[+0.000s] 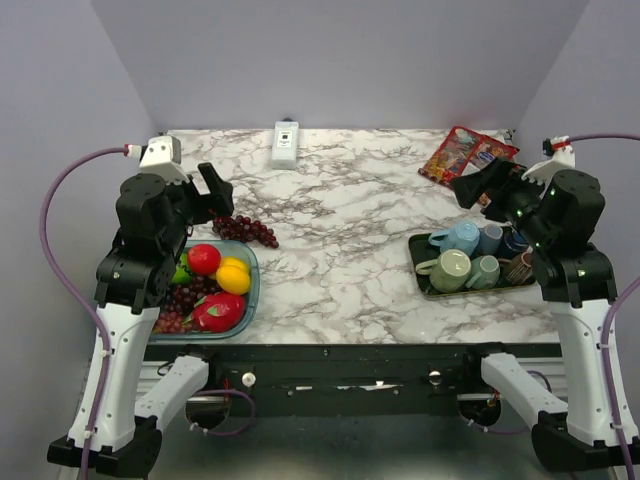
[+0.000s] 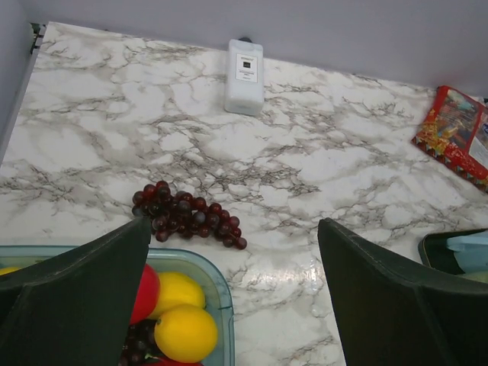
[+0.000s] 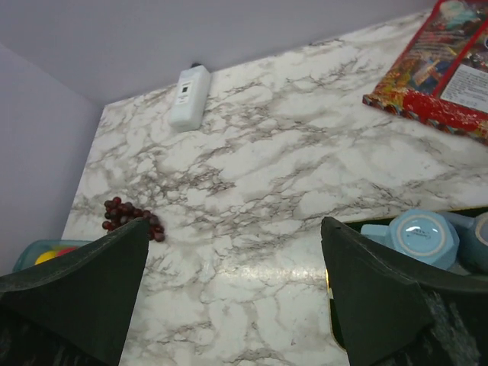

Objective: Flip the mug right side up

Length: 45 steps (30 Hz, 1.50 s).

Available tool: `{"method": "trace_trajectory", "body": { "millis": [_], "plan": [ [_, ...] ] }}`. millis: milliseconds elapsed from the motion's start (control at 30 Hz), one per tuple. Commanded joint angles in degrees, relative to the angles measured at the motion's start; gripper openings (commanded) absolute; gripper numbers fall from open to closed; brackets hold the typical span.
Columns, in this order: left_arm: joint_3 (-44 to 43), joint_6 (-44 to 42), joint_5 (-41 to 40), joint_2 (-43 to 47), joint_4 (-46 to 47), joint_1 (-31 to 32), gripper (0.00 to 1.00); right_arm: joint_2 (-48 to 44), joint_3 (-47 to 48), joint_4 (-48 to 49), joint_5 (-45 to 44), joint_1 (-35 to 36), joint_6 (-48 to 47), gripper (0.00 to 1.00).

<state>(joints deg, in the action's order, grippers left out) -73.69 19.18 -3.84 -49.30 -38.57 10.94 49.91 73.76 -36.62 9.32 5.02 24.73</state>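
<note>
A dark tray (image 1: 421, 277) at the right holds several mugs. A light blue mug (image 1: 460, 237) stands bottom up at the tray's far left corner; in the right wrist view its ringed base (image 3: 421, 235) faces up. A green mug (image 1: 452, 268) sits just in front of it. My right gripper (image 1: 472, 187) hangs open above the table behind the tray, holding nothing (image 3: 233, 229). My left gripper (image 1: 214, 190) is open and empty over the left side, near the fruit container (image 2: 232, 229).
A clear blue container (image 1: 252, 290) of fruit sits at the front left, with a bunch of dark grapes (image 1: 248, 230) behind it. A white device (image 1: 286, 142) lies at the back edge. A red snack bag (image 1: 462, 155) lies at the back right.
</note>
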Motion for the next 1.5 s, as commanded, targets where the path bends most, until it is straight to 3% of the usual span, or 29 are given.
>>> {"method": "trace_trajectory", "body": {
  "millis": [0, 167, 333, 567, 833, 933, 1167, 1467],
  "plan": [
    [1.8, -0.1, 3.8, 0.8, 2.4, -0.3, 0.99, -3.0, -3.4, -1.7, -7.7, -0.3, 4.1, 1.0],
    [4.9, 1.9, 9.4, 1.1, 3.5, -0.3, 0.99, -3.0, -4.6, -4.0, -6.9, -0.3, 3.7, 1.0],
    [7.0, 5.2, 11.0, 0.1, 3.2, -0.4, 0.99, -3.7, -8.5, -9.2, -13.0, -0.3, 5.1, 1.0],
    [10.6, 7.1, 16.4, -0.8, 3.4, -0.3, 0.99, -9.4, -18.1, -13.1, -19.4, -0.4, 19.3, 0.98],
    [17.7, 10.4, 23.6, 3.3, 12.1, -0.4, 0.99, -9.0, -25.1, -18.7, -35.8, -0.3, 24.6, 0.92],
    [19.1, 11.0, 24.7, 2.7, 14.3, -0.3, 0.99, -8.3, -29.5, -18.5, -37.4, -0.4, 26.0, 0.86],
    [19.9, 13.2, 23.5, 1.7, 15.9, -0.3, 0.99, -5.7, -33.9, -16.0, -39.3, -0.3, 29.1, 0.6],
    [19.1, 11.8, 21.9, -0.2, 14.9, -0.3, 0.99, -1.3, -35.0, -11.5, -39.9, -0.4, 27.9, 0.52]
  ]
}}
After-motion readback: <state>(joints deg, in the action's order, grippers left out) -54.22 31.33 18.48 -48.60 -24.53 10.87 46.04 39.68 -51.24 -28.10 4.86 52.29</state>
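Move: The small green mug, standing upside down at the front of the tray, is some 14 cm to my right hand's right, 4 cm back and about 30 cm below. The big light green mug stands about 9 cm to the left of it, the brown mug 8 cm to its right and 1 cm farther out, the light blue mug 6 cm left and 8 cm farther out. From my left hand the small green mug lies roughly 62 cm right, 4 cm back and 29 cm lower. I plunge my right hand about 26 cm down, swinging some 11 cm right and 8 cm back towards the small green mug, tipping the fingers downward and turning them clockwise while narrowing them to about half open; they ease to a stop short of its handle, beside the big light green mug. My empty left hand sinks and drifts right by the fruit, turning a little clockwise, fingers wide. ##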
